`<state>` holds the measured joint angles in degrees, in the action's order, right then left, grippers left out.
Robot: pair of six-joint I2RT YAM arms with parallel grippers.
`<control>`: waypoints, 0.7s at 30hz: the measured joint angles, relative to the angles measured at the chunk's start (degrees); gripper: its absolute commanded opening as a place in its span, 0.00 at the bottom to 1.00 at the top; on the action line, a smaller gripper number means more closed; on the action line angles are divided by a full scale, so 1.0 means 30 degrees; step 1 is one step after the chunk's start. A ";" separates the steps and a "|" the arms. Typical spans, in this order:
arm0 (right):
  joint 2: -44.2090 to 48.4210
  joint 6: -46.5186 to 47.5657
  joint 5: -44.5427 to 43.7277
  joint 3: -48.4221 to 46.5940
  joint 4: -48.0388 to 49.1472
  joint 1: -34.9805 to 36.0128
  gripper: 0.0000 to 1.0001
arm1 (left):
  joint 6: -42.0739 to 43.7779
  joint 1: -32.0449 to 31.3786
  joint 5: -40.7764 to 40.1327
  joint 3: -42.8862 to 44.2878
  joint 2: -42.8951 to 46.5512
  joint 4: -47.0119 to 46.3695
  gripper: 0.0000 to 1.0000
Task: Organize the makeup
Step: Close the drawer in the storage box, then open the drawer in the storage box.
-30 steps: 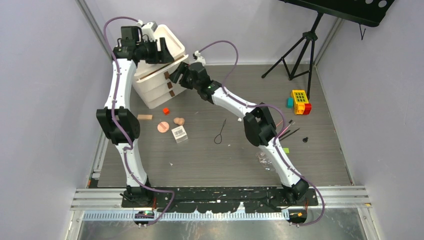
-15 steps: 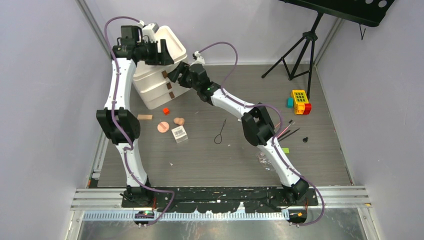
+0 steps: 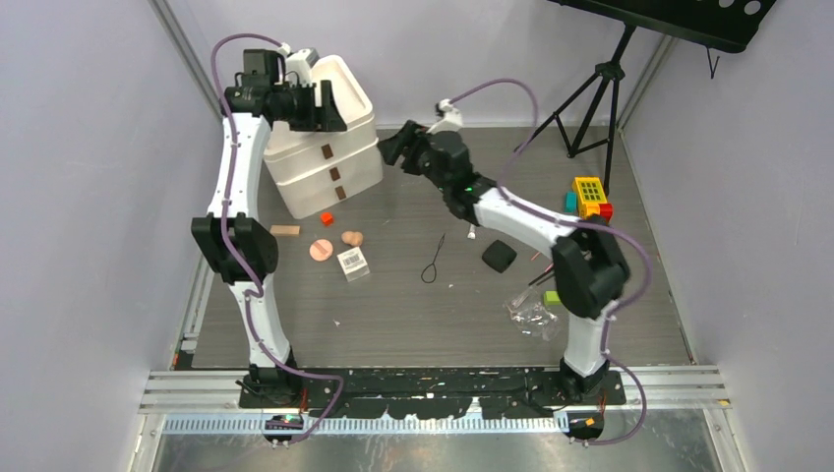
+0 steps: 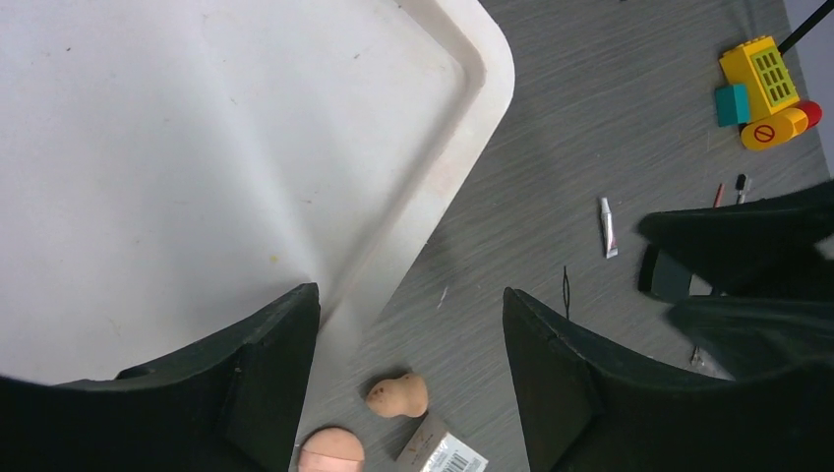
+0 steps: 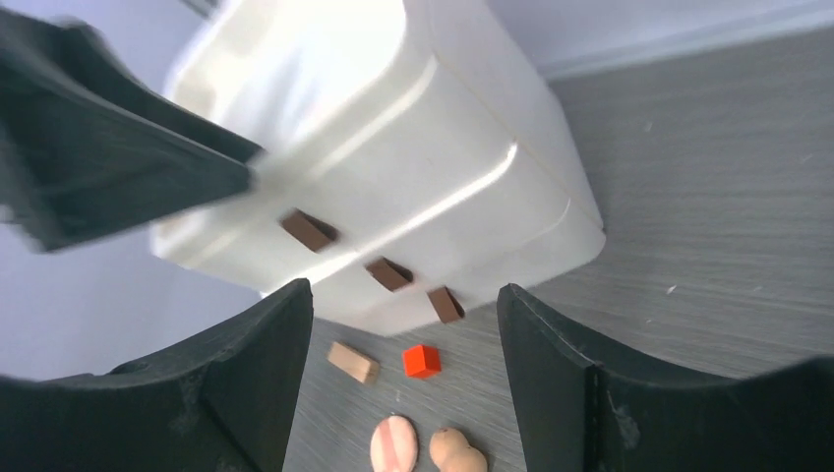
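The makeup lies scattered on the grey table. A pink round puff (image 3: 321, 250), a peach sponge (image 3: 351, 238) and a clear barcoded box (image 3: 353, 262) sit left of centre. A black compact (image 3: 499, 257), thin pencils (image 3: 547, 275) and a small green tube (image 3: 553, 297) lie to the right. My left gripper (image 3: 329, 108) hangs open over the top tray of the white drawer unit (image 3: 329, 162), holding nothing. In its wrist view the sponge (image 4: 398, 394) shows far below its fingers. My right gripper (image 3: 391, 147) is open and empty, just right of the drawers (image 5: 423, 187).
A small red cube (image 3: 327, 218) and a tan wedge (image 3: 285, 231) lie in front of the drawers. Toy blocks (image 3: 590, 200) and a black tripod (image 3: 590, 98) stand at the back right. A crumpled clear bag (image 3: 531, 315) and a black loop (image 3: 433, 264) lie mid-table.
My right arm has pulled back from the drawer fronts and swung its elbow right, uncovering the black compact. The drawer unit sits turned a little. The left gripper barely moved.
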<state>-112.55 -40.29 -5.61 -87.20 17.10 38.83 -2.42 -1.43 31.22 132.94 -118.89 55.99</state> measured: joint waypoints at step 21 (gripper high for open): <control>1.2182 0.0517 -0.3942 1.0287 -0.4116 -0.3002 0.74 | -0.1836 -0.4612 0.0182 0.3570 -0.1938 0.2076 0.70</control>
<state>-76.01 -38.74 -17.43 -56.34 4.75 29.82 -7.92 -15.27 31.77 143.65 -124.70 62.22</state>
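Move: Ahead of the left hand's point is the storage box's middle, about 10 cm farther out, 7 cm to the left and 14 cm below; the left finger is inside the top tray at the front rim. On the table some 26 cm below, the red cube lies about 5 cm back and 6 cm left, the brown sponge 10 cm back and level sideways, the white box 16 cm back. From the right hand, the storage box's middle is about 12 cm ahead, 18 cm left and 10 cm lower. Dragging the storage box by its front rim, the left hand sweeps about 12 cm to the right and slightly back at steady height, its left finger bearing on the rim from inside, open fingers turning some 10 degrees clockwise. The right hand, already clear and still open, withdraws about 20 cm right and somewhat back, rising, dipping and rising again as it turns clockwise. ##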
